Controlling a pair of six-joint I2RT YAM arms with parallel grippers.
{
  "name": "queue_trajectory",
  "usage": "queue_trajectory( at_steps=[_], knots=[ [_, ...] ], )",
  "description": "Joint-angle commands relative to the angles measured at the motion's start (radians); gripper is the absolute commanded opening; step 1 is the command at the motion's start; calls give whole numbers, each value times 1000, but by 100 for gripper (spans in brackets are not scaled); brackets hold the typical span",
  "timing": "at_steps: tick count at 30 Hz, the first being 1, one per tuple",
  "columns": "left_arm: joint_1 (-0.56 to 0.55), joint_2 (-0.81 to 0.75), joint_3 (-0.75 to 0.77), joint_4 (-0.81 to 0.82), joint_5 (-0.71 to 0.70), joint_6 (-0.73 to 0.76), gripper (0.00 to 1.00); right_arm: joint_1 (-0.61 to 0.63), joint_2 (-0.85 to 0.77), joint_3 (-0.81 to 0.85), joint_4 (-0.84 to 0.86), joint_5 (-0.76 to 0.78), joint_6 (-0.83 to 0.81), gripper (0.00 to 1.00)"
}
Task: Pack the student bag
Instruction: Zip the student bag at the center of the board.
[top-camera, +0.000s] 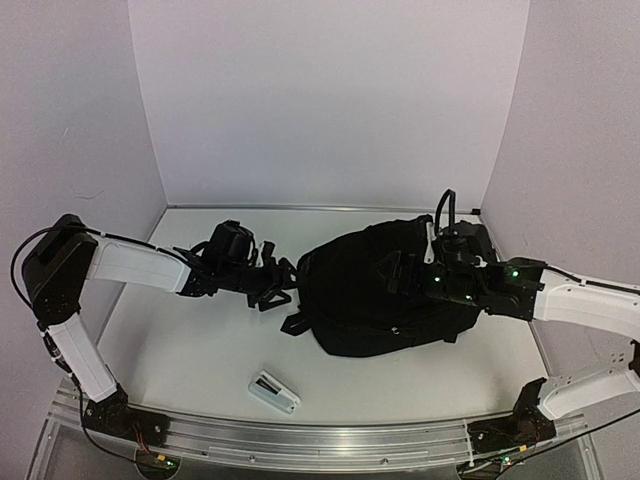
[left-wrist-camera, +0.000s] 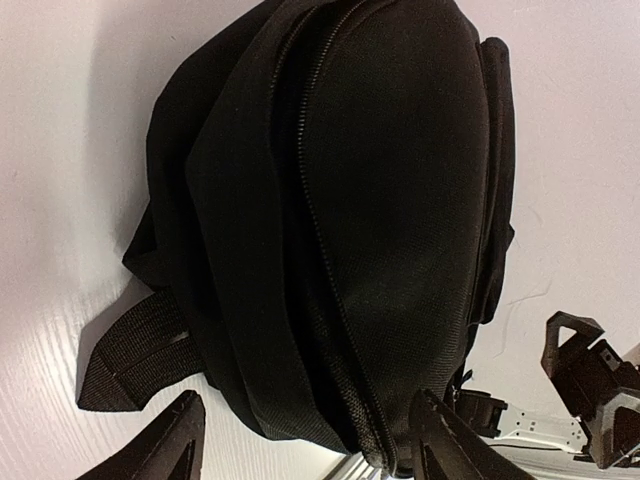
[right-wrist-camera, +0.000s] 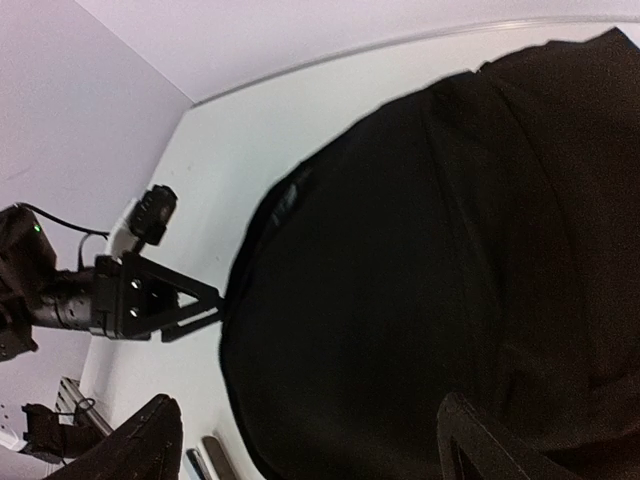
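The student bag (top-camera: 385, 290) is a large black backpack lying on the white table, right of centre. Its zipper (left-wrist-camera: 320, 230) runs along its rounded end, and a black strap (left-wrist-camera: 135, 350) trails off beside it. My left gripper (top-camera: 275, 280) is at the bag's left end and stands open. Its fingertips (left-wrist-camera: 165, 440) lie either side of the bag's edge, with bare table between the left one and the fabric. My right gripper (top-camera: 408, 270) hovers over the bag's top, also open. In the right wrist view its fingers (right-wrist-camera: 480, 440) are spread wide over black fabric (right-wrist-camera: 420, 260).
A small white and dark object (top-camera: 273, 391) lies on the table in front of the bag, near the front metal rail (top-camera: 320, 440). White walls close in the table at the back and on both sides.
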Motion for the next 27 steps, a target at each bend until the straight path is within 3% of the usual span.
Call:
queue_trajectory(
  at_steps=[1,2,3,9,11,19,24,27],
  knots=[
    [5,49,24,89,33,-15,58,-38,-65,-30,-125,-99,8,85],
    [5,52,29,90,33,-13,56,-39,-68,-32,-132,-101,8,84],
    [6,73,44,84,27,-5,44,-44,-85,-43,-166,-100,18,82],
    [22,132,90,110,25,-8,8,-45,-154,-109,-217,-112,91,77],
    [30,145,104,114,29,-7,2,-45,-175,-129,-225,-122,112,75],
    [49,166,126,118,47,1,0,-44,-227,-208,-249,-115,166,64],
    [49,177,123,134,60,-9,0,-44,-229,-219,-199,-123,190,49],
    [50,175,119,146,62,-15,0,-44,-219,-240,-150,-153,208,48]
  ],
)
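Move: The student bag's open zipper edge at its left end is just off the left fingertips, about 2 cm right, 1 cm ahead and 3 cm down; from that hand the loose strap end lies about 5 cm back and 10 cm below, and the pale case some 17 cm back and 3 cm left, 11 cm below. From the right hand, the zipper pull is about 3 cm back, 1 cm right and 15 cm down; the bag's middle is roughly 4 cm ahead, 2 cm right and 15 cm below. The left fingers shut and pinch the bag's zipper edge at its left end while that hand sinks 2 to 3 cm, then shifts forward, some 3 cm in all, keeping shut. Meanwhile the right hand descends about 7 cm, drawing back and right nearly 6 cm each way, tipping down some 15 degrees and half closing, and comes nearer the zipper pull without touching it. ##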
